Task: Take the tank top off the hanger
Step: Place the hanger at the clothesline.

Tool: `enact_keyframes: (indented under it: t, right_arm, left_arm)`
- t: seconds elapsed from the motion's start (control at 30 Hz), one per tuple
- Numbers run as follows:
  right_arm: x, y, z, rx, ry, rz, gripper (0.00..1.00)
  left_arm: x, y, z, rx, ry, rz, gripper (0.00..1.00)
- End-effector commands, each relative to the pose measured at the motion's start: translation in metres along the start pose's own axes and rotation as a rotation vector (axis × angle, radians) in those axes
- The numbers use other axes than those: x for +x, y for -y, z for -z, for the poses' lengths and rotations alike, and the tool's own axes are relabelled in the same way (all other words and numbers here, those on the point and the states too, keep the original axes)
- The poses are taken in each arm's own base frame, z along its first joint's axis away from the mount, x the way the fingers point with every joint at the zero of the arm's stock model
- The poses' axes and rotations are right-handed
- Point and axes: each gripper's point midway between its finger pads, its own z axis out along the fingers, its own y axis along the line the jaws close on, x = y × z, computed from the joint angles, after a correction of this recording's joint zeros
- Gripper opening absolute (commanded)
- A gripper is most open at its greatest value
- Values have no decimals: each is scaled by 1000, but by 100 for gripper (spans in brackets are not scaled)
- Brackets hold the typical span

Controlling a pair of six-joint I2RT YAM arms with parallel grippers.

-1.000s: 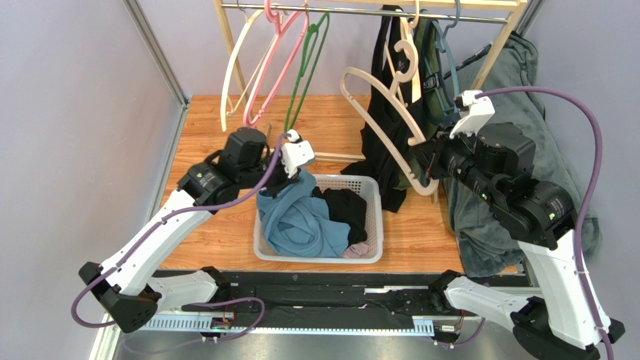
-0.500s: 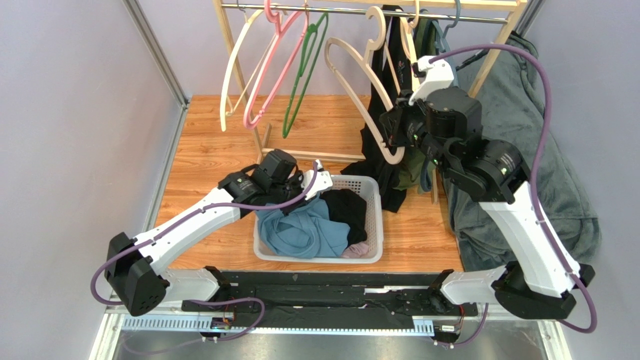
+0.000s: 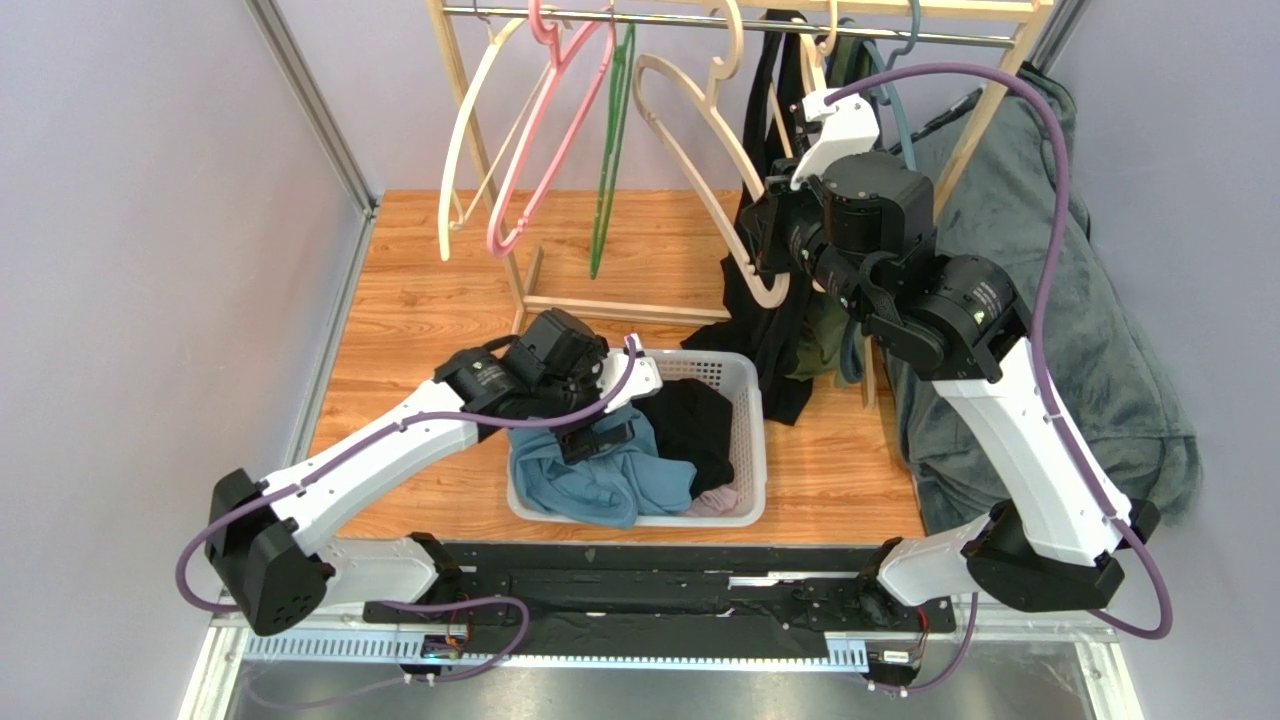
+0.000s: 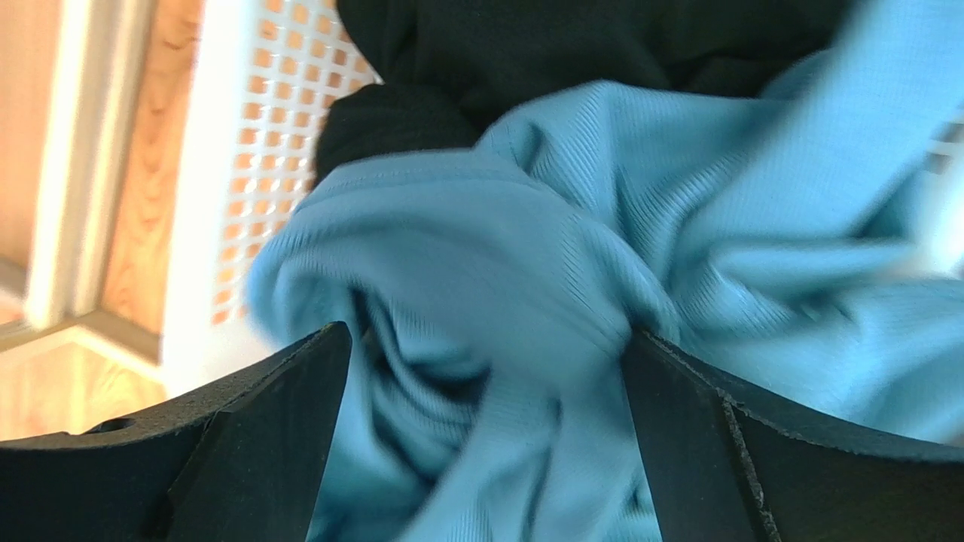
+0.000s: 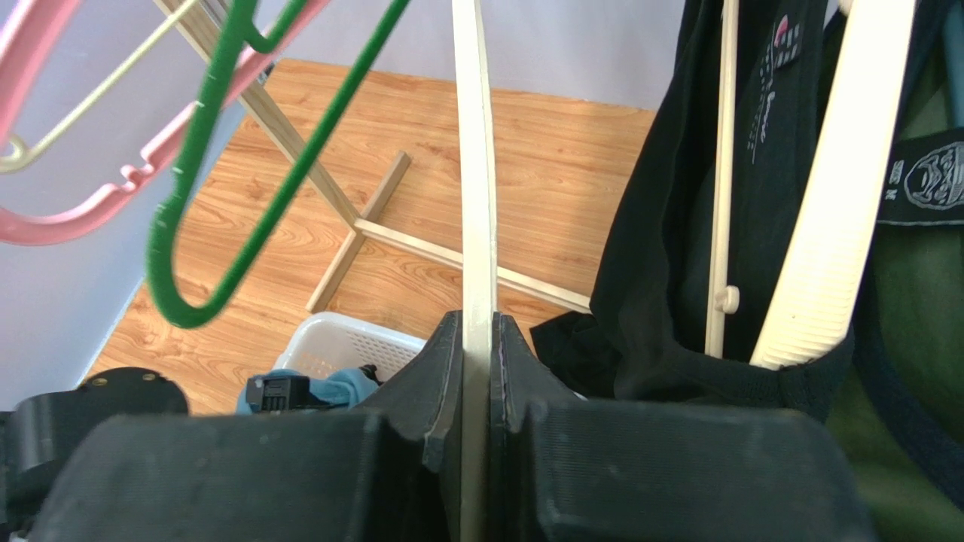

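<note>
The blue tank top [image 3: 609, 477] lies crumpled in the white basket [image 3: 751, 435], off the hanger. My left gripper [image 3: 601, 432] hovers just over it, open. In the left wrist view the blue fabric [image 4: 543, 271] bulges between the spread jaws of this gripper [image 4: 484, 339], and none of it is pinched. Up by the rail, my right gripper [image 3: 759, 240] is shut on the bare cream hanger [image 3: 684, 113]. Seen from the right wrist, the hanger's thin bar [image 5: 475, 169] runs up out of the closed right gripper [image 5: 478, 322].
A wooden rack [image 3: 496, 180] carries pink [image 3: 549, 105], cream [image 3: 466, 135] and green [image 3: 609, 135] empty hangers, plus black clothes [image 3: 774, 300] on other hangers. A black garment [image 3: 694, 420] shares the basket. Grey cloth [image 3: 1082, 330] drapes at the right.
My left gripper came down into the basket and opened, letting go of the blue tank top. The right arm swung the cream hanger up and left toward the rail.
</note>
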Motion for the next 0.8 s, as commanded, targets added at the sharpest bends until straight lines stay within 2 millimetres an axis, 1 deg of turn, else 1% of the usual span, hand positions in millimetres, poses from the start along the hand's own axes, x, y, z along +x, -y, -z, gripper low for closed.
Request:
enact_keyframes:
  t: [0.0, 0.03, 0.07, 0.13, 0.17, 0.23, 0.27, 0.3, 0.33, 0.4, 0.43, 0.53, 0.67, 0.77]
  right_arm:
    - [-50, -3, 23, -19, 169, -41, 0]
    - [-52, -4, 25, -21, 173, -38, 0]
    - [-55, -4, 27, -19, 183, -37, 0]
    - [-57, -5, 29, -21, 189, -34, 0]
    - [-59, -4, 29, -18, 195, -28, 0]
    - [-62, -5, 25, -10, 201, -21, 0]
    - [-67, -5, 27, -9, 215, -23, 0]
    - [-69, -4, 26, 0, 217, -12, 0]
    - [-66, -7, 17, 7, 205, 0, 0]
    - [-70, -7, 13, 16, 208, 6, 0]
    - [-66, -9, 5, 25, 194, 14, 0]
    - [-64, -11, -5, 33, 178, 14, 0]
    - [-56, -12, -21, 47, 149, 12, 0]
    - [-52, -11, -29, 53, 135, 8, 0]
  left_arm:
    - [-33, 0, 55, -21, 105, -37, 98]
    - [-36, 1, 63, -23, 120, -39, 98]
    - [-42, 3, 78, -23, 150, -45, 98]
    - [-52, 4, 96, -30, 196, -61, 98]
    - [-53, 9, 107, -18, 216, -64, 98]
    - [-57, 15, 122, 2, 243, -88, 99]
    - [-53, 24, 127, 33, 238, -91, 99]
    - [-51, 27, 131, 49, 239, -106, 99]
    - [-51, 31, 135, 61, 243, -117, 99]
    - [-46, 36, 141, 72, 249, -140, 99]
    - [-43, 39, 141, 79, 242, -148, 99]
    - [-39, 37, 146, 57, 242, -163, 99]
    - [-41, 35, 151, 34, 259, -175, 99]
    - [-41, 36, 155, 32, 267, -182, 99]
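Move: The right hand holds the bare beige hanger by a lower corner. The free stretch of clothesline where its hook belongs lies about 20 cm ahead, 7 cm left and 17 cm above. The green hanger hangs some 17 cm ahead and 14 cm left, the black tank top 17 cm straight ahead. From the open left hand, the blue tank top in the basket is 1 cm back and 4 cm below, while that clothesline spot is roughly 28 cm ahead, 13 cm right and 45 cm up. Keeping its pinch on the beige hanger's corner, the right hand first lifts about 4.5 cm, tipping slightly upward, then pushes some 4 cm forward and a little left while sinking, bringing the hook over and down onto the clothesline. The left hand, already open, rises clear of the blue tank top by about 13 cm and then draws back and slightly left, fingers still wide. ##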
